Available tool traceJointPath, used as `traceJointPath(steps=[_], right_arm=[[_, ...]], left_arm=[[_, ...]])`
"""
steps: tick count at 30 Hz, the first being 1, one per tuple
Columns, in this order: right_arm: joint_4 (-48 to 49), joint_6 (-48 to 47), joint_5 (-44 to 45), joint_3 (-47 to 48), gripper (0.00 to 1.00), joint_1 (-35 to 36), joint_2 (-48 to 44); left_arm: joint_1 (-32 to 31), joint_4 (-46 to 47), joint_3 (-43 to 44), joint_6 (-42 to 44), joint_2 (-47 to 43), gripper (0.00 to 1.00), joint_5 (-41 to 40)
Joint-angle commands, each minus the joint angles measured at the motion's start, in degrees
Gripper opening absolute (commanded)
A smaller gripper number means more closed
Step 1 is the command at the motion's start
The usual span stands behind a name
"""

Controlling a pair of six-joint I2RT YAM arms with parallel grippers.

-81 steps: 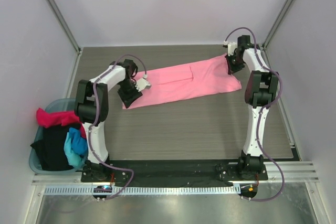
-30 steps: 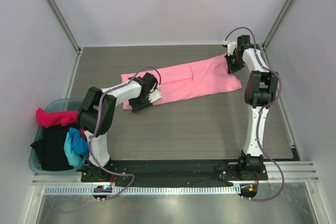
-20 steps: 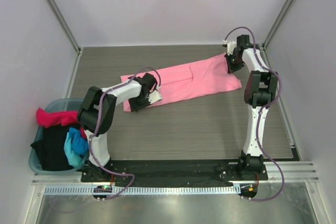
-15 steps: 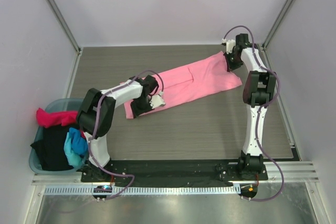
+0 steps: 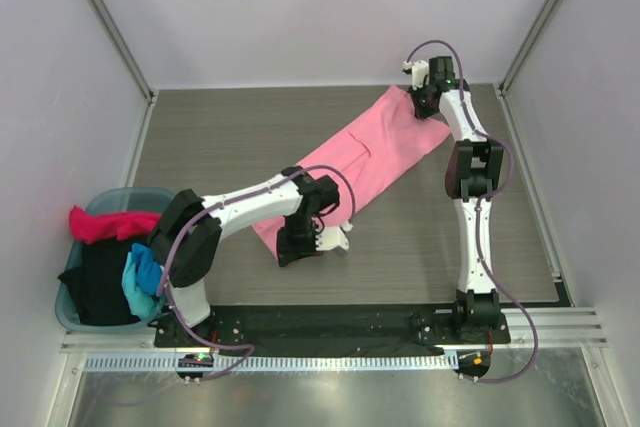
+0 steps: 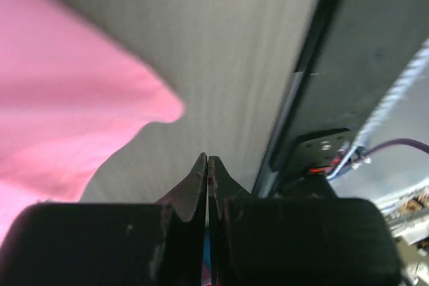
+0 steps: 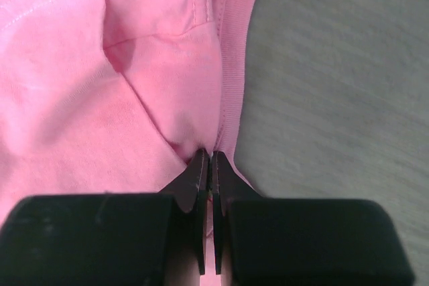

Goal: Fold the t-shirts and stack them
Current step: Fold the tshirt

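A light pink t-shirt [image 5: 372,150] lies stretched in a diagonal strip across the table, from back right to front centre. My left gripper [image 5: 297,245] is shut at its near end; in the left wrist view its jaws [image 6: 208,159] are pressed together, a sliver of pink between them and pink cloth [image 6: 67,98] trailing to the left. My right gripper [image 5: 421,103] is shut on the far end, pinching the pink cloth [image 7: 100,65] beside a ribbed edge at its tips [image 7: 211,155]. Magenta [image 5: 105,224], black [image 5: 98,282] and blue [image 5: 143,277] t-shirts are heaped in the basket.
The teal basket [image 5: 121,194] stands off the table's left front corner. The black base rail [image 5: 350,322] runs along the near edge and shows close to the left gripper in the left wrist view [image 6: 335,65]. White walls and metal posts enclose the table.
The left gripper shut at the shirt's left end and pulled it toward the front centre. The right gripper shifted its end left along the back. The shirt swung from nearly level to diagonal.
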Motion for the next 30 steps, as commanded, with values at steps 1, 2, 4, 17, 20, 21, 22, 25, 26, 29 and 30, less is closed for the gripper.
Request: traceJointPath(steps=[1,2,4,17,20,21,22,25,26,29,30], right_arm=[[7.42,-0.62,0.47,2.90,0.01,3.50,2.46],[8.75,-0.71,0.47,2.81,0.01,4.03,2.72],[12.61,-0.36,0.65,2.81,0.01,5.69,3.69],[27.22,-0.27,1.88,3.86,0.01,10.36,6.68],[27.22,-0.09,1.79,3.43,0.01,10.36,6.42],[27.22,-0.01,1.88,2.99,0.01,10.36,5.98],[27.40,0.08,1.79,2.64,0.01,10.36,5.81],[27.49,0.43,1.44,1.67,0.01,10.36,4.84],[27.49,0.61,1.26,1.32,0.01,10.36,4.66],[27.40,0.96,1.08,0.35,0.01,10.36,3.96],[27.49,1.05,1.00,0.17,0.01,10.36,3.87]], left_arm=[[-4.58,-3.65,1.20,-0.84,-0.35,0.00,7.21],[-5.73,-3.21,1.64,-1.28,0.09,0.00,7.83],[-8.72,-1.81,2.60,-2.86,1.84,0.00,9.94],[-12.59,7.51,9.46,-16.48,6.95,0.27,1.62],[-12.59,9.53,8.24,-17.01,6.51,0.30,-2.86],[-12.59,10.49,7.71,-17.19,6.60,0.31,-3.84],[-12.59,10.68,7.01,-17.37,6.69,0.32,-4.72],[-12.50,12.60,5.16,-18.07,6.95,0.35,-8.06],[-12.50,13.31,3.42,-18.16,6.78,0.36,-8.94],[-11.98,15.77,1.12,-18.51,6.51,0.37,-12.29],[-11.63,16.21,0.85,-18.51,6.77,0.37,-12.29]])
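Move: My left hand is shut and empty some 6 cm above the table. The shirt's near corner lies about 1 cm ahead of it, level sideways and 6 cm below. The other corner of that end is about 6 cm left and 10 cm ahead; the table's near edge is 12 cm straight back. My right hand already pinches the far end, bound for bare table about 12 cm left and 7 cm ahead; the near corner lies some 45 cm back and 40 cm left of it. Low over the table, I sweep the pinched far end about 12 cm left and 7 cm forward with my right hand, tipping its fingers up some 20 degrees, then hold it there. My left hand swings right and back, then turns forward again, opening partway and sinking about 4 cm as its fingers tilt to point nearly straight down, close over the near corner. ##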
